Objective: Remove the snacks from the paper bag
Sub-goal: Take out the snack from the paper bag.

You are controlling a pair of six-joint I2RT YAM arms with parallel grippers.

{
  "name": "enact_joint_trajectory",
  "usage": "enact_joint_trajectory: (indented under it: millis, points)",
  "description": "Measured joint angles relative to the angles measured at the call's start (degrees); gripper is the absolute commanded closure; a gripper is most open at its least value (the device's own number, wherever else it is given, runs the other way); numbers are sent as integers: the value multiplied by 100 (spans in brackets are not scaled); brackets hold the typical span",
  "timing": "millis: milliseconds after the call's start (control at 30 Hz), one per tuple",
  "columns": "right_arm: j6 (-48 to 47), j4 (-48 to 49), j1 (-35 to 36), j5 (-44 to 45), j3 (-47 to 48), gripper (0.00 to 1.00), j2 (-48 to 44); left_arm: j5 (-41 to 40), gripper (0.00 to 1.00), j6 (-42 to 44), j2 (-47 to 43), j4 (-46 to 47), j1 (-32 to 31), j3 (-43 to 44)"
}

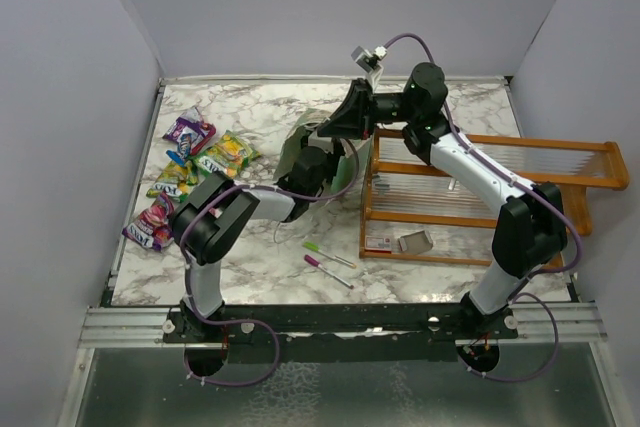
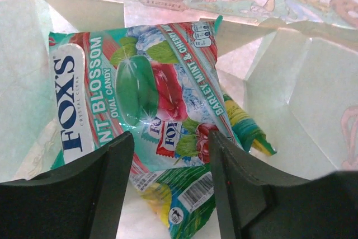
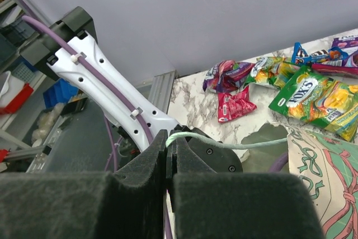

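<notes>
The paper bag [image 1: 296, 147] lies tipped on the marble table, its mouth toward the arms. My left gripper [image 2: 170, 158] is inside it, open, its black fingers [image 2: 112, 183] straddling the lower edge of a teal Fox's candy packet [image 2: 140, 93]. That packet rests on a green-yellow packet [image 2: 187, 197]. My right gripper [image 3: 170, 145] is shut on the bag's pale string handle [image 3: 224, 145], holding it up beside the bag [image 3: 324, 177]. Several snacks [image 1: 228, 154] lie loose on the table at the left, among them a green Fox's packet [image 3: 316, 96] and a pink one [image 3: 235, 106].
An orange wooden rack [image 1: 480, 197] stands right of the bag, under my right arm. Two thin pens [image 1: 328, 263] lie in front of the bag. The loose packets reach close to the table's left edge [image 1: 135, 217]. Grey walls enclose the table.
</notes>
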Motion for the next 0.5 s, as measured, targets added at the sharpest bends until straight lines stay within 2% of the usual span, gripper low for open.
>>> enact_joint_trajectory:
  millis: [33, 67, 133, 367, 500]
  points:
    - [-13, -7, 7, 0, 0, 99, 0, 15, 26, -55, 37, 85, 0, 4]
    - [-33, -20, 17, 2, 0, 99, 0, 28, 23, -103, 74, 157, 2, 15]
    - [-79, -72, 28, 11, 4, 99, 0, 42, 21, -229, 203, 264, 0, 118]
    - [-168, -201, 28, 79, 11, 99, 0, -203, 6, -321, 802, 573, -4, 669]
    - [-190, -262, 39, 94, 11, 99, 0, -426, 7, -330, 1036, 654, 2, 868]
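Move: The red-and-green Fox's candy packet lies deep in the paper bag, some 7 cm ahead of the left gripper, roughly 1 cm to its right and 4 cm below. A green-yellow snack packet sticks out from under it, about 5 cm ahead of the left gripper, 2 cm right and 7 cm down. From the right gripper, the candy packet is roughly 18 cm ahead, 3 cm to its right and 28 cm lower. Bring the left gripper forward and a little to the right, about 4 cm deeper into the paper bag and close over the near part of the Fox's packet, keeping nearly level. On the way, spread the fingers from a bit over half to almost fully open so they straddle the packet. Keep the right gripper shut on the bag's cord handle, holding still. ##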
